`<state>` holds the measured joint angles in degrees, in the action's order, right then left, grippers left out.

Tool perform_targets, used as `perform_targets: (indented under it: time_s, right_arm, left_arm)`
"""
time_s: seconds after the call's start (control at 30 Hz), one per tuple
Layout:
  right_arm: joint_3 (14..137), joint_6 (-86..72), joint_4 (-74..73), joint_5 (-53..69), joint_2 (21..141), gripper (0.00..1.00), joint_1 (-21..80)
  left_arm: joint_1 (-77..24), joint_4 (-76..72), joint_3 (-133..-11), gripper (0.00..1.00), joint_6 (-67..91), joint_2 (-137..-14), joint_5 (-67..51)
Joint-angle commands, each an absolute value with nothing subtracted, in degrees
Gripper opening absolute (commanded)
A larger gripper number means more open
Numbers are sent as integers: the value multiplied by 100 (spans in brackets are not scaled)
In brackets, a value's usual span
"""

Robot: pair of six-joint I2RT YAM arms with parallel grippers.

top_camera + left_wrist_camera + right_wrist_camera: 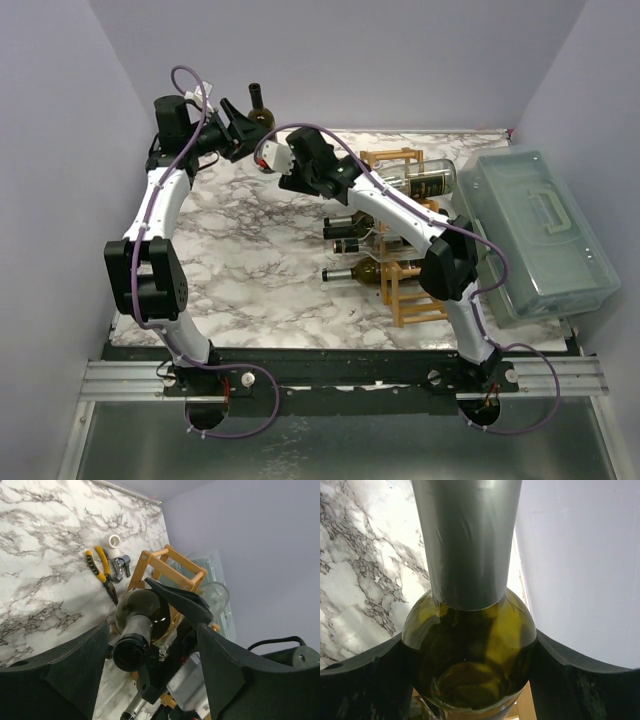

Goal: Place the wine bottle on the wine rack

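The wine bottle point(259, 104), dark green glass with a grey foil neck, is held in the air near the back wall, left of the wine rack point(402, 282). My right gripper point(272, 150) is shut on the bottle's shoulder point(470, 645), with a finger against each side. My left gripper point(237, 128) is open. Its fingers point(65, 670) stand wide on either side of the bottle's neck point(134, 630) without touching it. The light wooden rack also shows behind the bottle in the left wrist view point(172, 572).
Several bottles lie in the rack, among them a clear one on top point(422, 184) and dark ones lower down point(352, 230). A translucent lidded box point(540, 235) stands right of the rack. Yellow-handled pliers point(102, 572) and a white roll point(114, 541) lie on the marble table point(235, 260).
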<state>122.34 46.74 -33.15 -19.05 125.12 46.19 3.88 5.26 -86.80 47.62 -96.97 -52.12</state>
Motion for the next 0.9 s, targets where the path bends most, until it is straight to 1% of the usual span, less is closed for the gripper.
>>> perform_targets:
  time_s: [0.0, 0.07, 0.13, 0.2, 0.23, 0.3, 0.33, 0.4, 0.5, 0.67, 0.77, 0.87]
  right_arm:
    - [12244, 4812, -3042, -2079, 12340, 0, 4509]
    - [12220, 4799, -3060, -2090, 12306, 1, 4500]
    - [12218, 4780, -3091, -2084, 12270, 1, 4506]
    - [12202, 4765, -3093, -2037, 12219, 0, 4508]
    - [12199, 4771, -3097, -2024, 12204, 0, 4509]
    - [12208, 4801, -3087, -2011, 12183, 1, 4507]
    - [12221, 4814, -3078, -2010, 12194, 1, 4500]
    - [12240, 4823, -3092, -1982, 12189, 0, 4508]
    - [12235, 4817, -3061, -1956, 12198, 1, 4503]
    - [12298, 4741, -3067, -1853, 12230, 1, 4509]
    - [12312, 4743, -3081, -1830, 12238, 1, 4511]
    - [12323, 4754, -3116, -1821, 12231, 1, 4509]
  left_arm:
    - [151, 396, -8831, 71, 4760, -9971, -5460]
    - [154, 403, -8706, 69, 4731, -9970, -5411]
    - [171, 444, -8595, 64, 4685, -9956, -5313]
    - [202, 466, -8514, 63, 4704, -9948, -5219]
    - [210, 466, -8497, 64, 4709, -9949, -5212]
    - [228, 466, -8507, 72, 4702, -9992, -5282]
    - [237, 466, -8516, 75, 4693, -10020, -5334]
    - [246, 466, -8517, 74, 4682, -10054, -5440]
    - [236, 466, -8467, 66, 4670, -10102, -5485]
    - [203, 466, -8502, 42, 4667, -10275, -5457]
    - [157, 466, -8502, 40, 4587, -10274, -5476]
    - [76, 513, -8436, 43, 4463, -10235, -5420]
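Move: Just below the left fingers, about 4 cm down and 2 cm to their right, lies the neck of the wine bottle that the right hand already holds. From the right hand that neck is some 10 cm left, 2 cm back and 5 cm up. A standing bottle is roughly 11 cm ahead of the left hand, 3 cm to its left and 8 cm lower; the wine rack's middle is about 34 cm right, 12 cm back and 15 cm down. Sinking about 4 cm onto the held bottle's neck while easing a little to the right, the left hand tips down some 5 degrees, nearly pauses, then narrows its open fingers by almost half and seems to pinch the neck between their tips. The right hand stays in place and keeps its grip at the bottle's shoulder. ##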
